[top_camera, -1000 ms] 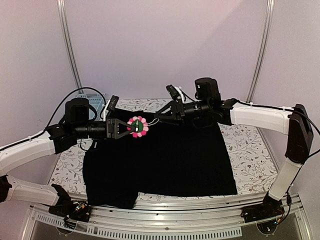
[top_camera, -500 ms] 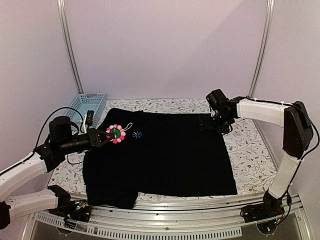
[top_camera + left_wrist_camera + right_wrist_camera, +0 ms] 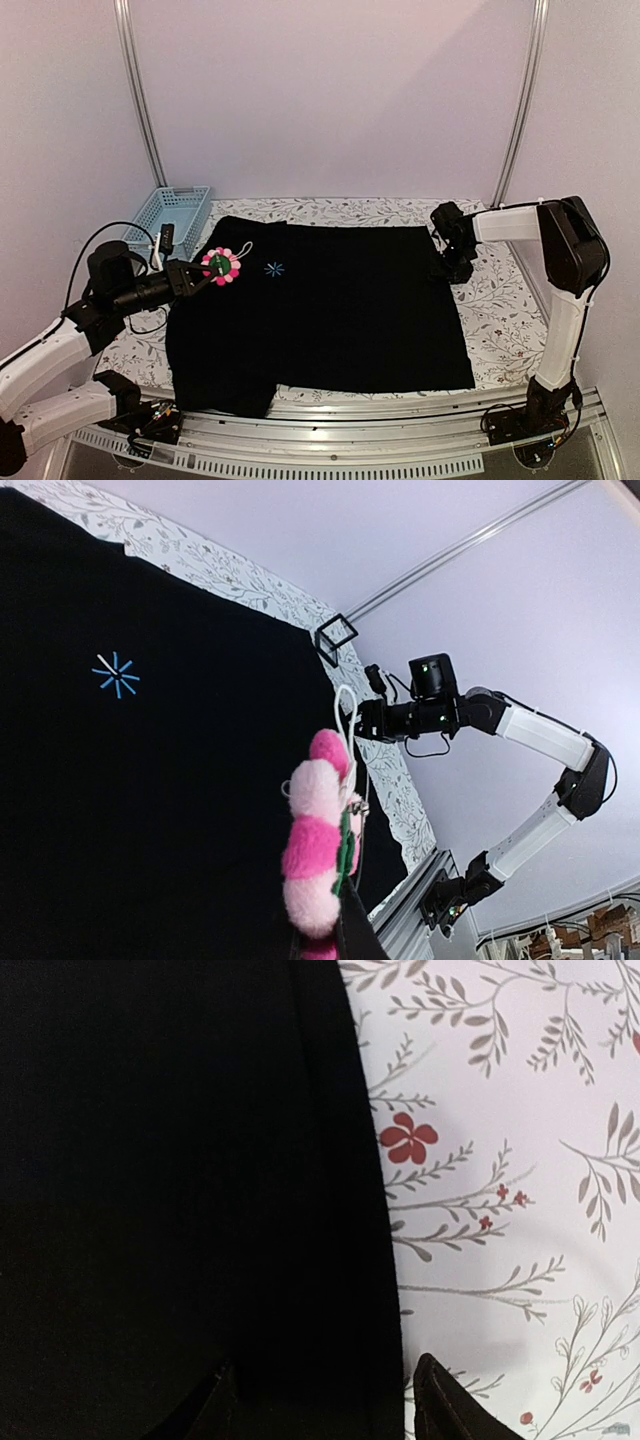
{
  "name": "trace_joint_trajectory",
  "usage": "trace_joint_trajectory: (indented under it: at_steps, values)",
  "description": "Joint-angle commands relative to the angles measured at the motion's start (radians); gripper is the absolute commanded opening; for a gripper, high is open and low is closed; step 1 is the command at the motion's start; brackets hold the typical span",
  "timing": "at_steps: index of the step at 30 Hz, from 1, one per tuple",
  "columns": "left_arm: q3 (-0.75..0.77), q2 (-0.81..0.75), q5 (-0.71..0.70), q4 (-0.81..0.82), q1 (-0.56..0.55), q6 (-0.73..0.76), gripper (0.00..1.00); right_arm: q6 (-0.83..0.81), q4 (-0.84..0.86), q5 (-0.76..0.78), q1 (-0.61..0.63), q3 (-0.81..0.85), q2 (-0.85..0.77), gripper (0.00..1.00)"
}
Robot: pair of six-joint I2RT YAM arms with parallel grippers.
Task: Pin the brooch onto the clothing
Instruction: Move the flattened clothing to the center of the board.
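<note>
The clothing (image 3: pixel 330 310), a black shirt with a small light-blue star emblem (image 3: pixel 274 269), lies flat on the table. My left gripper (image 3: pixel 203 271) hovers over the shirt's upper left part, shut on the brooch (image 3: pixel 221 265), a pink-petalled flower with a green centre. In the left wrist view the brooch (image 3: pixel 318 850) stands edge-on above the gripper (image 3: pixel 335 932), a white cord looped at its top. My right gripper (image 3: pixel 452 264) is low at the shirt's upper right edge. It stands open (image 3: pixel 325 1402), its fingertips (image 3: pixel 440 1400) either side of the shirt's hem (image 3: pixel 370 1260).
A light-blue basket (image 3: pixel 172 215) stands at the back left, just beyond the left gripper. A small black wire stand (image 3: pixel 336 640) sits at the shirt's far corner. The floral tablecloth (image 3: pixel 500 1210) shows bare to the right of the shirt. Metal rails run along the near edge (image 3: pixel 350 415).
The two grippers, which met above the shirt's collar, have drawn apart. The left pulled back left with the brooch. The right swung right and down to the shirt's edge.
</note>
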Motion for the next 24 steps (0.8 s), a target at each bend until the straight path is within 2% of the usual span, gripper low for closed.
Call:
trace_joint_trajectory:
  at_steps: [1,10,24]
  values:
    - [-0.028,-0.011,-0.007,0.024,0.023,-0.004,0.00,-0.030,0.011,-0.022,-0.017,-0.079,0.061,0.52]
    - [-0.010,0.006,0.010,0.031,0.027,0.027,0.00,-0.039,0.003,0.032,-0.067,-0.111,0.045,0.00]
    - [-0.022,0.008,0.015,-0.015,0.030,0.077,0.00,-0.092,0.005,0.064,-0.193,-0.109,0.010,0.00]
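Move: Just below the right hand, between its parted fingers, runs the clothing's right edge, only about 1 cm down and 1 cm to the right. Its far right corner lies some 15 cm farther ahead and 3 cm left, the black stand about 17 cm straight ahead, the blue star some 37 cm left and level. From the left hand, still holding the brooch, that stretch of edge is roughly 15 cm ahead, 47 cm right and 21 cm below. Closing from about half open to shut, the right fingers pinch the clothing's right edge while creeping roughly 1 cm forward. Keeping that pinch low at the table, the right hand then drags the edge to the right with growing speed, some 5 cm in all, pointing down with hardly any turn. ##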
